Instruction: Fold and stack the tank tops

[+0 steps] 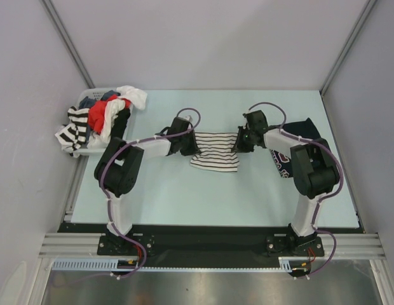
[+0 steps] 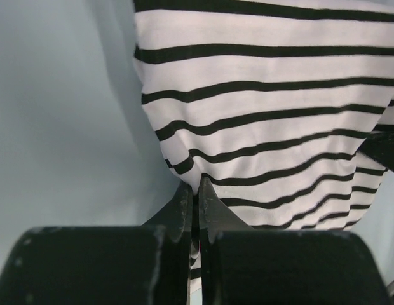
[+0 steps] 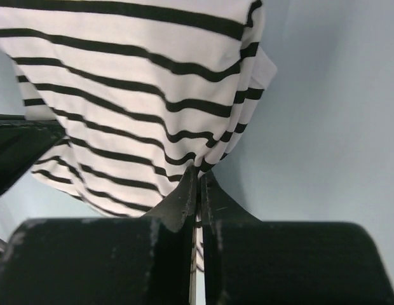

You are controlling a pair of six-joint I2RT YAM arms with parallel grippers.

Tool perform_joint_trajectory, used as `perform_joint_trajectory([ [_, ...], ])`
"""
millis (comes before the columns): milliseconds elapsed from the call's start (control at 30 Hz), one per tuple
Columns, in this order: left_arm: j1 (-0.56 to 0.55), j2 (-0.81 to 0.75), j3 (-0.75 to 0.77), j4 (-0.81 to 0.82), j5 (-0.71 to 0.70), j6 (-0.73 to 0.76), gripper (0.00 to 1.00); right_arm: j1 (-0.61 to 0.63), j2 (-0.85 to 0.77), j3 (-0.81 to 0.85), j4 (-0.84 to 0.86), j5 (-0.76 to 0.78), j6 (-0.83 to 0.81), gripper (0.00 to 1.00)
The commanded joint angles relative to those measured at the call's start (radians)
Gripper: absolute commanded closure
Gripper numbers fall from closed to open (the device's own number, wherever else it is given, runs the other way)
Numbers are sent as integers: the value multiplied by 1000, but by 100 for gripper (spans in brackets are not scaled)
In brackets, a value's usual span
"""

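The white tank top with thin dark stripes [image 1: 215, 152] hangs between my two grippers over the middle of the table. My left gripper [image 1: 193, 143] is shut on its left edge, and the cloth [image 2: 260, 114] is pinched between the black fingertips [image 2: 184, 202]. On the opposite side my right gripper [image 1: 239, 141] is shut on its right edge, with the striped cloth [image 3: 133, 95] squeezed at the fingertips [image 3: 210, 189]. The dark navy tank top [image 1: 292, 143] lies flat at the right, mostly hidden under my right arm.
A white basket [image 1: 95, 147] at the table's far left holds a heap of clothes, with a red piece [image 1: 103, 114] and a black-and-white striped piece [image 1: 75, 126] spilling over. Grey walls close in the table on three sides.
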Motion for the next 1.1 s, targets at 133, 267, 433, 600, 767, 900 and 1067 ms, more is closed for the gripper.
perform_joint_trajectory([
  [133,-106,32,182,73,39,28,100,-57,-191,-65,7,46,13,100],
  [267,-140,107,301,107,50,19,100,-106,-221,-78,-10,46,17,100],
  [433,-167,220,427,130,87,-22,100,-146,-245,-69,-25,49,5,100],
  [600,-209,291,568,136,59,22,100,-200,-277,-55,-54,66,-5,100],
  [767,-218,305,604,229,44,-21,100,-255,-348,-70,-65,72,-4,100],
  [900,-245,357,685,286,45,-39,100,-310,-408,-94,-76,64,4,100],
  [1067,-281,548,994,279,84,-94,100,-419,-504,-153,-69,32,22,100],
])
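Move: Each closed gripper already pinches one side edge of the striped tank top close to the table; the top's middle lies about 8 cm to the right of the left hand, level with it, and about 7 cm to the left of the right hand, also level. The folded dark tank top, where they are headed, lies some 26 cm to the right of the right hand and roughly 1 cm lower. From the left hand that same dark top is about 41 cm to the right. Keeping their pinch on the two side edges, both hands carry the striped tank top up and to the right towards the folded dark one: the right hand goes about 16 cm across while rising some 12 cm, until it hangs over the near-left part of the dark top. The left hand follows faster, some 24 cm to the right, 13 cm up and about 8 cm forward, closing the gap between the hands as its fingers tip up and outward, while both wrists swing clockwise, the right by about 25 degrees. ##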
